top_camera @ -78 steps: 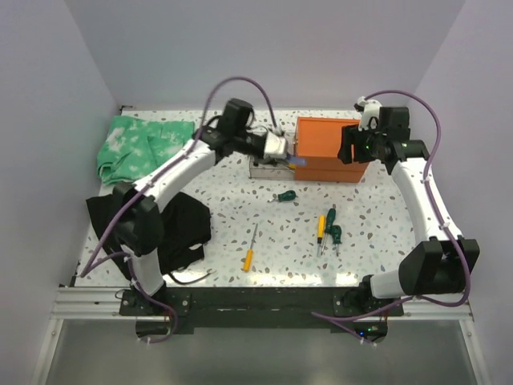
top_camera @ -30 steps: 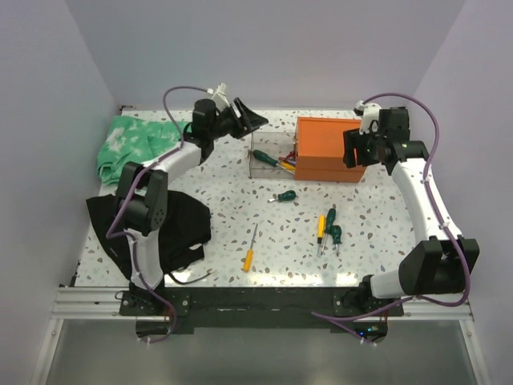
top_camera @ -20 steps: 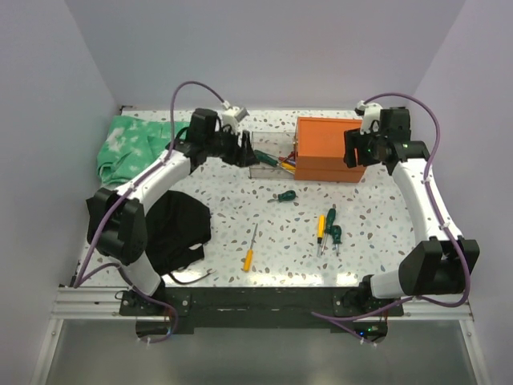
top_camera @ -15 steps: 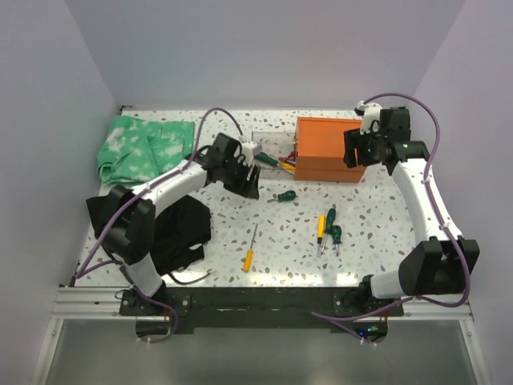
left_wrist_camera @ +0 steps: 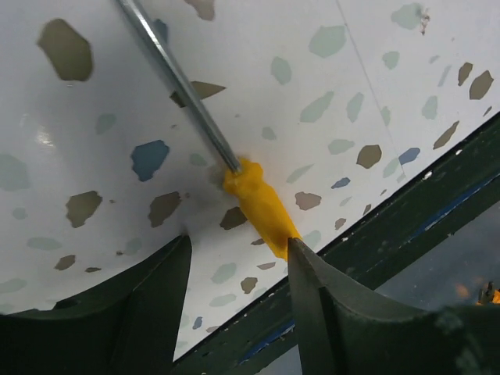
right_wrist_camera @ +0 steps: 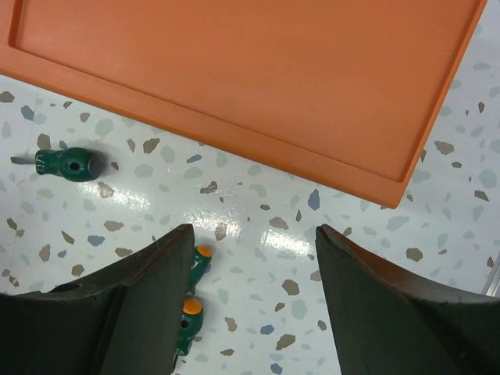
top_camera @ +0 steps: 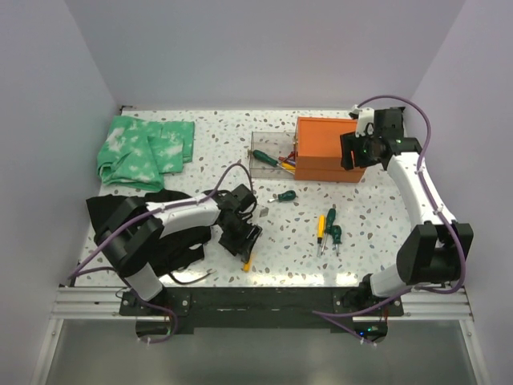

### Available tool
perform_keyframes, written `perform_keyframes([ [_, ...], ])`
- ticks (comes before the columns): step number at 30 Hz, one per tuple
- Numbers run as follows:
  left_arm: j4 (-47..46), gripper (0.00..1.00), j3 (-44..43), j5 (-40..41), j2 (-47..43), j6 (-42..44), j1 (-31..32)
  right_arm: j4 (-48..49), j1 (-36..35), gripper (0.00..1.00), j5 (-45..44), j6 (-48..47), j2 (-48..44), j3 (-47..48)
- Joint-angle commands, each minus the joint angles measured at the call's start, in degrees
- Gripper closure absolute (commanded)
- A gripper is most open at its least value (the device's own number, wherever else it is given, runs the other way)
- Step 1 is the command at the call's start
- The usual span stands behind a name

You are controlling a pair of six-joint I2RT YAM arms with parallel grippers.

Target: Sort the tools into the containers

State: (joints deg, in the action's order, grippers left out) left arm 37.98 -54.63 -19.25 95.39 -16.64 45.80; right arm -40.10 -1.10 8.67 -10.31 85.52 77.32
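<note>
The orange chest [top_camera: 325, 148] stands at the back, with one clear drawer [top_camera: 268, 160] pulled out to its left; a green-handled screwdriver and others lie in it. A yellow-handled screwdriver [left_wrist_camera: 260, 207] lies near the table's front edge. My left gripper [left_wrist_camera: 238, 242] is low over it, open, and the handle's end touches the right finger [left_wrist_camera: 344, 312]. A stubby green screwdriver [top_camera: 284, 196] and a yellow and green pair [top_camera: 327, 228] lie mid-table. My right gripper [right_wrist_camera: 254, 230] hangs open by the chest's [right_wrist_camera: 234, 70] right end, holding nothing.
A green cloth [top_camera: 144, 148] lies at the back left. A black cloth [top_camera: 180, 228] lies just left of my left gripper [top_camera: 240, 237]. The dark front rail [left_wrist_camera: 406, 234] runs close beyond the yellow handle. Purple cables loop over both arms.
My left arm swung from the open drawer at the back down to the front, onto the yellow-handled screwdriver, and its jaws opened much wider. The right arm barely moved.
</note>
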Motion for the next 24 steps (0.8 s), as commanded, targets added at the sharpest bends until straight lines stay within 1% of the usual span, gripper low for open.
perform_keyframes([
  [1,-0.10,0.45,-1.00,-3.34,2.16,-1.46,2.09,0.37,0.22,0.32,1.70,-0.07,-0.88,1.96],
  [7,0.70,0.46,-3.82,-3.61,5.85,-1.81,5.70,-0.77,0.14,0.32,1.70,-1.21,-1.75,1.52],
  [10,0.87,0.48,-3.73,-1.51,7.69,-2.78,7.19,-0.51,0.22,0.32,2.05,-1.30,-2.19,0.82],
  [11,0.52,0.52,-3.47,-0.89,8.48,-2.95,7.46,-0.51,0.14,0.32,2.32,-1.12,-2.37,0.82],
  [12,0.26,0.61,-3.03,-0.27,10.49,-3.04,7.37,-0.16,0.14,0.32,2.93,-0.60,-2.37,0.99],
  [14,0.61,0.69,-3.90,-0.09,12.53,-2.69,7.02,0.02,0.22,0.32,3.46,0.02,-2.55,1.60],
  [15,1.48,0.75,-4.60,-0.53,14.10,-2.43,6.59,0.11,0.14,0.32,3.90,0.37,-2.72,1.95],
  [17,2.71,0.84,-6.18,0.08,15.08,-1.55,4.75,-0.07,0.14,0.32,4.08,0.46,-2.81,2.83],
  [18,3.50,0.95,-7.84,0.78,15.17,-1.03,3.95,-0.07,0.14,0.32,4.08,0.46,-2.90,3.10],
  [19,3.94,0.99,-8.82,0.87,15.00,0.37,3.16,-0.24,0.14,0.32,3.99,0.46,-2.99,3.45],
  [21,6.48,1.00,-12.33,-0.17,14.30,2.92,0.53,-0.51,0.14,0.32,3.90,0.46,-2.99,4.06],
  [23,8.42,1.00,-15.57,-2.80,13.24,7.49,-2.63,-0.60,0.14,0.32,3.82,0.55,-2.90,4.68],
  [24,11.82,1.00,-16.99,-4.47,12.54,9.42,-3.52,-0.60,0.14,0.32,3.81,0.64,-2.72,4.94],
])
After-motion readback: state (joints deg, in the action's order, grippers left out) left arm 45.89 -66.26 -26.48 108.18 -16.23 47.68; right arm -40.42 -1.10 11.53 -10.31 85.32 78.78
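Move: The yellow screwdriver's handle lies just beside the open left gripper, about 2 cm back, 2 cm to its right and 1 cm lower. From that gripper, the short green screwdriver is some 17 cm ahead and 10 cm right, the other yellow screwdriver 7 cm ahead and 20 cm right, and the black cloth 7 cm ahead and 21 cm left. From the right hand the handle is roughly 26 cm back, 26 cm left and 18 cm below. Bring the left gripper back and to the right, about 3 cm each way, towards the butt of the yellow screwdriver's handle, sinking about 1 cm late on. Close the fingers to pinch the butt end, tipping the wrist some 10 degrees, then, with the grip taken, start forward again by about 2.5 cm. ##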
